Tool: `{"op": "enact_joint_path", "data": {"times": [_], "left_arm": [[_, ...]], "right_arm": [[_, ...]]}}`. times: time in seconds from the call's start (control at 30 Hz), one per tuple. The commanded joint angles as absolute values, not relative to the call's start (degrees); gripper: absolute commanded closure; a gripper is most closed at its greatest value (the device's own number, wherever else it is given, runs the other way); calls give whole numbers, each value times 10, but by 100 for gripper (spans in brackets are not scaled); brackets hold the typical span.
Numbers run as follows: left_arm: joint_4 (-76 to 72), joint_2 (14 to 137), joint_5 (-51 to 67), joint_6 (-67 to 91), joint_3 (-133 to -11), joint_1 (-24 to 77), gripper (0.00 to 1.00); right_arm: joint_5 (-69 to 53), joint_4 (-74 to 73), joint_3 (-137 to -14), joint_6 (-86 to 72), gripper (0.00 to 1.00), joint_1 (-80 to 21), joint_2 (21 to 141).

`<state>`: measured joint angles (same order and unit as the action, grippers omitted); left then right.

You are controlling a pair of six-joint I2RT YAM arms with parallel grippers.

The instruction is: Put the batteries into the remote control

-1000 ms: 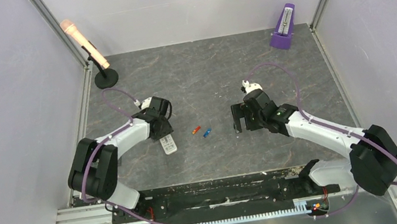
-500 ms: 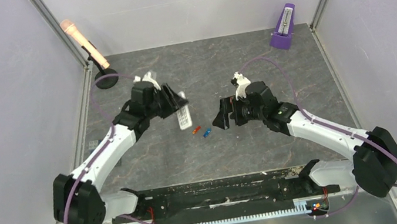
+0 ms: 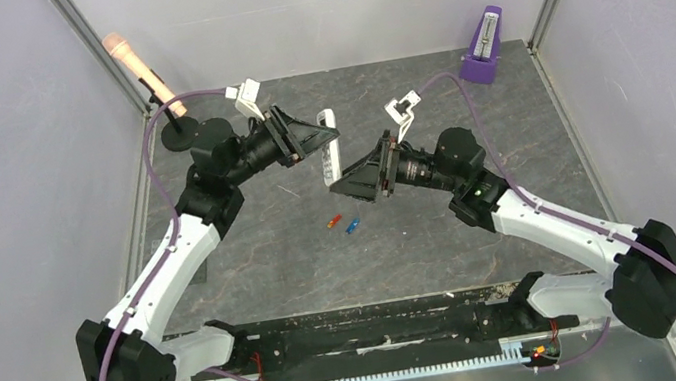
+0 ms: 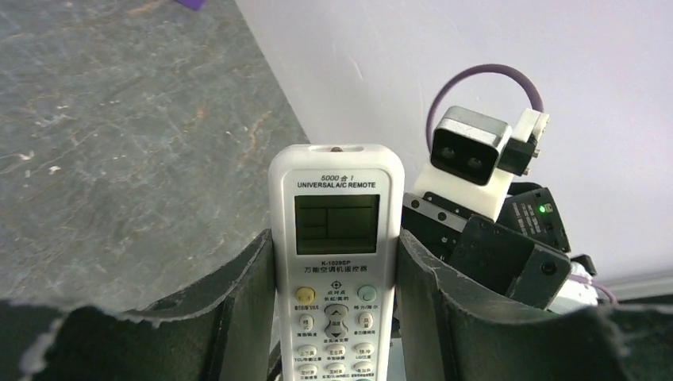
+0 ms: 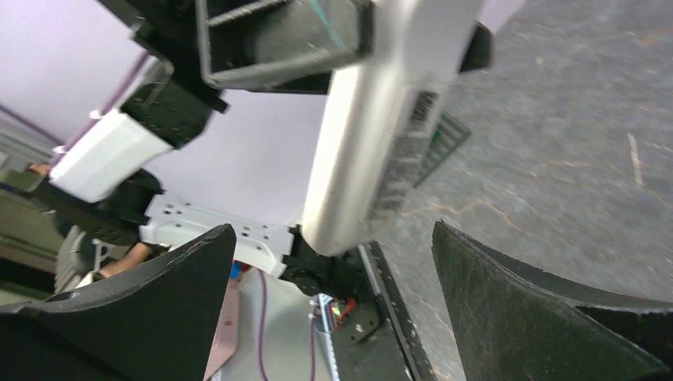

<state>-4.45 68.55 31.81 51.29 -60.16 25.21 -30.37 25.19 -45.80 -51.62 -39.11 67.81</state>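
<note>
My left gripper is shut on the white remote control and holds it in the air above the table's middle. In the left wrist view the remote control stands between the fingers, its grey display and buttons facing the camera. Just right of the remote, my right gripper is open and faces it. From the right wrist the remote hangs above the empty gap of the right gripper. The batteries lie on the table below, one red-orange and one blue.
A pink microphone on a black stand is at the back left. A purple metronome sits in the back right corner. Grey walls close in both sides and the back. The right arm's wrist camera is to the right of the remote.
The left arm lifted the remote off the table and carried it up towards the back middle. The right arm rose and turned its open jaws towards it. The batteries stayed put.
</note>
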Motion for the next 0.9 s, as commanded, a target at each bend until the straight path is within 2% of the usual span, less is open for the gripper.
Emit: {"op": "enact_joint_path", "data": {"times": [0.0, 0.17, 0.23, 0.37, 0.43, 0.5, 0.7, 0.77, 0.87], "left_arm": [[-116, 671, 376, 557, -623, 254, 98], [-164, 671, 408, 586, -621, 254, 98], [-182, 672, 420, 595, -621, 253, 98], [-199, 678, 439, 604, -620, 253, 98], [-215, 680, 445, 613, -615, 253, 98], [-228, 683, 448, 621, -610, 253, 98], [-228, 686, 446, 621, -607, 253, 97], [-224, 687, 444, 617, -607, 253, 90], [-194, 682, 430, 594, -611, 254, 61]], "right_arm": [[-330, 359, -484, -573, 2, -399, 693], [-328, 406, -490, -612, 1, -400, 725], [-331, 426, -492, -627, 9, -400, 734], [-327, 494, -469, -664, 15, -400, 736], [-326, 505, -465, -670, 22, -400, 738], [-326, 507, -464, -674, 30, -400, 740], [-325, 478, -466, -653, 47, -401, 739], [-324, 451, -472, -634, 51, -402, 737], [-306, 373, -492, -576, 54, -405, 729]]}}
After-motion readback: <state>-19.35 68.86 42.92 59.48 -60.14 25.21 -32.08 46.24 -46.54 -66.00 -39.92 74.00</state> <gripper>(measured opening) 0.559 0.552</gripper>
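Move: Held in the left fingers, the remote control has its middle about 3 cm back and 2 cm below the left hand point. The right hand's open fingers wait some 8 cm back, 3 cm right and 4 cm below the left hand. From the right hand, the remote's middle is about 5 cm ahead, 2 cm left and 2 cm up. Some 30 cm below the right hand lie the red battery, 7 cm ahead and 3 cm left, and the blue battery, 5 cm straight ahead. Lifting the remote control about 5 cm while drawing it 3 cm back and slightly right, the left hand keeps its pinch and swings about 10 degrees clockwise, fingertips tipping up. The right hand rises about 5 cm and edges left, its fingertips tipping up some 15 degrees, and closes to pinch the near, button end by both long edges. ##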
